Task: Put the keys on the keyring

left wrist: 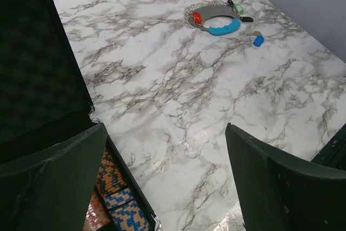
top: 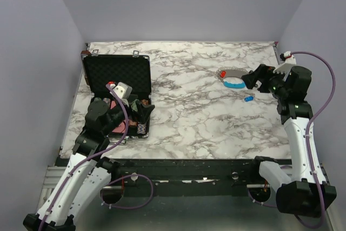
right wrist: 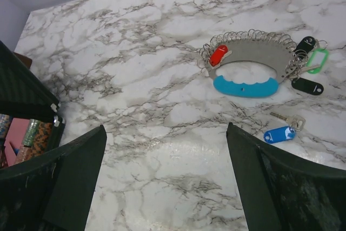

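The keyring [right wrist: 250,57] is a curved grey holder with a light-blue section and several wire rings, lying on the marble at the far right [top: 232,79]. A red key [right wrist: 219,56] lies at its left end. A green key [right wrist: 318,59] and two black tags lie at its right end. A blue key [right wrist: 280,134] lies loose on the marble just in front of it [top: 248,98]. My right gripper [right wrist: 165,128] is open and empty, hovering beside the keyring [top: 254,81]. My left gripper [left wrist: 165,128] is open and empty over the case's right edge [top: 139,113]. The left wrist view shows the keyring [left wrist: 213,17] far off.
An open black foam-lined case [top: 116,74] stands at the left, lid upright, with striped poker chips [left wrist: 116,198] inside. Its corner also shows in the right wrist view [right wrist: 24,93]. Grey walls ring the marble table [top: 189,117].
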You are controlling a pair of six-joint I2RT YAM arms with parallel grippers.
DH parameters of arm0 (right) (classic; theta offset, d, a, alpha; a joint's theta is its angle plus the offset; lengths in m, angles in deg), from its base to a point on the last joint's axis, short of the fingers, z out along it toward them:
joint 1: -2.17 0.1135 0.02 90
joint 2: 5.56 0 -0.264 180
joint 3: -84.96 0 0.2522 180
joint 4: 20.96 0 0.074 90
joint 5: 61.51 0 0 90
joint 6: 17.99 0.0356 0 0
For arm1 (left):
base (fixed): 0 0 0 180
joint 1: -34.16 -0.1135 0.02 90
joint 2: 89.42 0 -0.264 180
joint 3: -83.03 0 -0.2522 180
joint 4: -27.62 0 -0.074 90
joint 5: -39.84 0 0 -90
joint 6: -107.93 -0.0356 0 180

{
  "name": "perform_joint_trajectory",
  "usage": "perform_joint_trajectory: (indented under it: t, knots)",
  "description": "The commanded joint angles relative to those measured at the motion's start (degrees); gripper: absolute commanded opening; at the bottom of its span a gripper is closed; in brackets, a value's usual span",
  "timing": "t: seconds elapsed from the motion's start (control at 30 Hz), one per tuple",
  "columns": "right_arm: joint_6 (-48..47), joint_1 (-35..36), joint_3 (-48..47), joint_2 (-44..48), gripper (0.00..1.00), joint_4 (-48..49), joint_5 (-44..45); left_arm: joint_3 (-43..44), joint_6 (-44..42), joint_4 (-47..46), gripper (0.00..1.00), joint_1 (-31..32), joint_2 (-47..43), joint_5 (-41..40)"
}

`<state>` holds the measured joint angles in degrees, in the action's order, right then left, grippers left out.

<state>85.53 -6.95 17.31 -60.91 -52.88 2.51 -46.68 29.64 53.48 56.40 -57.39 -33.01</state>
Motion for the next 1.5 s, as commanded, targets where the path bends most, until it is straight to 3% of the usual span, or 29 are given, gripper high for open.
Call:
perform_joint_trajectory:
  t: [0.0,0.23,0.57,0.73,1.0,1.2,1.33,1.47]
  knots:
    - [0.11,-0.37,0.89,1.12,1.0,1.89,-1.18,0.47,-0.19,-0.23,0.99,-0.09,-0.57,0.52]
    - [-4.71,-0.45,1.07,0.69,1.0,1.98,-5.12,0.56,-0.37,-0.06,0.99,-0.09,-1.09,0.52]
    - [-36.42,-0.37,0.28,-5.2,1.0,-7.58,-26.75,0.38,-0.19,-0.32,0.99,-0.09,-2.06,1.05]
    - [-45.68,-0.45,-3.5,-11.08,1.0,-12.86,-20.8,0.47,-0.28,-0.23,0.99,-0.18,-2.5,0.87]
    - [-45.17,-0.37,-10.0,-23.29,1.0,-16.12,-7.17,0.38,-0.45,-0.41,0.99,-0.18,-2.06,1.92]
    - [-42.97,-0.37,-13.87,-32.08,1.0,-16.83,-2.95,0.64,-0.89,-0.32,0.99,-0.18,-1.18,2.36]
    - [-36.21,-0.37,-18.34,-38.76,1.0,-14.28,3.46,0.73,-1.16,-0.06,0.99,-0.44,-0.92,2.45]
    - [-34.09,-0.11,-23.28,-44.31,1.0,-16.92,0.59,0.73,-1.33,-0.06,0.99,-0.79,-1.01,2.37]
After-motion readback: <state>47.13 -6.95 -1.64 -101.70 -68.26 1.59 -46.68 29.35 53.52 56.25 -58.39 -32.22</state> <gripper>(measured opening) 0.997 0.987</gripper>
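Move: The blue-tagged key lies about 11 cm ahead of the right hand, 5 cm to its right and roughly 27 cm below. On the same table, the keyring sits some 24 cm ahead and 2 cm left of that hand, the red tag about 27 cm ahead and 8 cm left, and the near black tag about 19 cm ahead and 9 cm right. From the left hand the blue-tagged key is some 24 cm ahead, 45 cm right and 26 cm down. After swinging left, the right hand sinks about 15 cm, forward-right towards the blue-tagged key, open fingers tipping down. ##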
